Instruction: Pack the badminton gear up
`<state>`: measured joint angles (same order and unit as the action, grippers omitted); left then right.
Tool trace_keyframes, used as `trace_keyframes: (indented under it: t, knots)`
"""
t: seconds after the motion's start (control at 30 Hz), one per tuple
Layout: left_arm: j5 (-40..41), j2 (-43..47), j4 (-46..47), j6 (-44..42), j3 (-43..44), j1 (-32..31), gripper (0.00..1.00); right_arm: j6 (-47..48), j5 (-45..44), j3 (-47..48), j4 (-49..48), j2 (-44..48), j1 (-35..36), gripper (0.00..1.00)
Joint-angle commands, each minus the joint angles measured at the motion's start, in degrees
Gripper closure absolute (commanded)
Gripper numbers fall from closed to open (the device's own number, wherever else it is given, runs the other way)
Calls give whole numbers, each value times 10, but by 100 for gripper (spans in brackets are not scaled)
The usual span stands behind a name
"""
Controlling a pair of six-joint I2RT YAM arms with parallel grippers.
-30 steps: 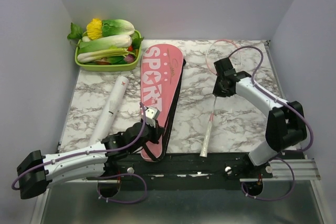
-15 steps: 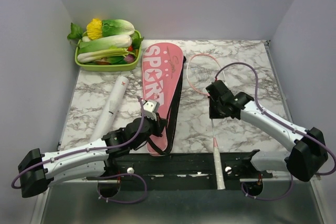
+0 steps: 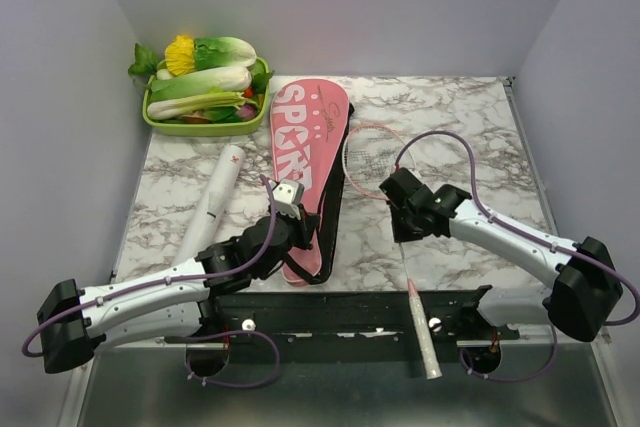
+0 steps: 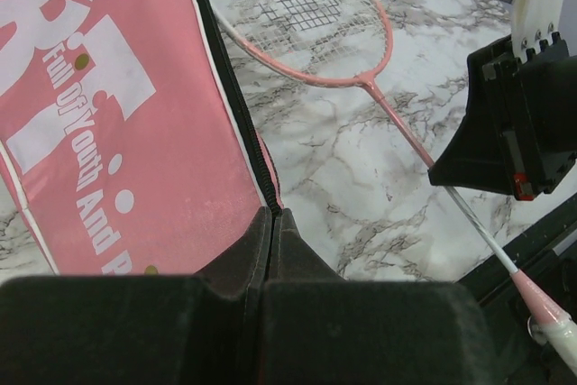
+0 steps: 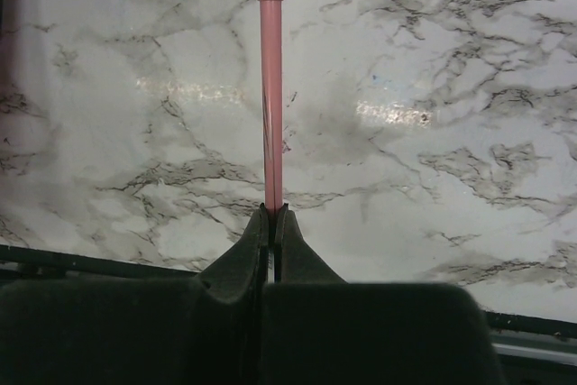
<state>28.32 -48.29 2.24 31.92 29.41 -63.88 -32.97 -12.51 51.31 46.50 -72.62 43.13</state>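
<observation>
The long pink cover (image 3: 305,162) with white "SPORT" lettering lies mid-table; it also fills the left of the left wrist view (image 4: 108,114). My left gripper (image 3: 298,235) is shut on its black zipper edge (image 4: 257,164) near the narrow end. My right gripper (image 3: 400,215) is shut on the thin shaft (image 5: 270,87) of a pink-white racket. The racket head (image 3: 366,155) lies beside the cover's right edge and shows in the left wrist view (image 4: 306,15). Its handle (image 3: 421,335) sticks out past the table's front. A white tube (image 3: 212,202) lies left of the cover. No shuttlecocks or second racket show.
A green tray (image 3: 200,128) of leafy vegetables stands at the back left corner. A black rail (image 3: 350,309) runs along the table's front edge. Grey walls close in the left, back and right sides.
My right gripper has dragged the racket left and nearer, so its head now lies beside the cover and its handle overhangs the front. My left gripper has shifted the cover's near end slightly.
</observation>
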Motion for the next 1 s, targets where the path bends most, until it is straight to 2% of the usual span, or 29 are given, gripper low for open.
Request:
trace_keyframes:
  t: [0.0,0.3,0.67,0.97]
  knots:
    - [24,-5,13,-6,25,-1,100,-3,28,10,-18,-28,26,99]
    - [16,-12,7,-9,29,-1,100,-1,60,63,-47,-75,51,99]
    - [-6,-10,6,-3,18,0,100,-2,55,136,-73,-134,66,99]
    - [-41,-12,13,10,5,-2,100,2,-25,294,-90,-302,64,99]
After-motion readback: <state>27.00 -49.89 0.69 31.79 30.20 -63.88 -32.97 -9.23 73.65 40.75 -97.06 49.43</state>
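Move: The right hand holds the racket by its shaft, the racket head about 22 cm ahead of it and 5 cm to its left. The cover it goes for has its middle roughly 28 cm ahead, 24 cm left and 7 cm lower, with its open side facing the racket. The left fingers stand about 22 cm left of the right hand, level fore and aft and some 8 cm higher. From the left hand, the cover's middle lies about 28 cm ahead, 2 cm left and 16 cm below. Still pinching the racket's shaft, the right hand carries the racket sideways into the cover's open side: it dips and eases back about 1 cm at first, then sweeps left some 12 cm, coming back up and pushing forward to end about 5 cm farther out, with a slight counter-clockwise turn. The left hand keeps its closed pinch on the cover's raised edge, nearly still. ##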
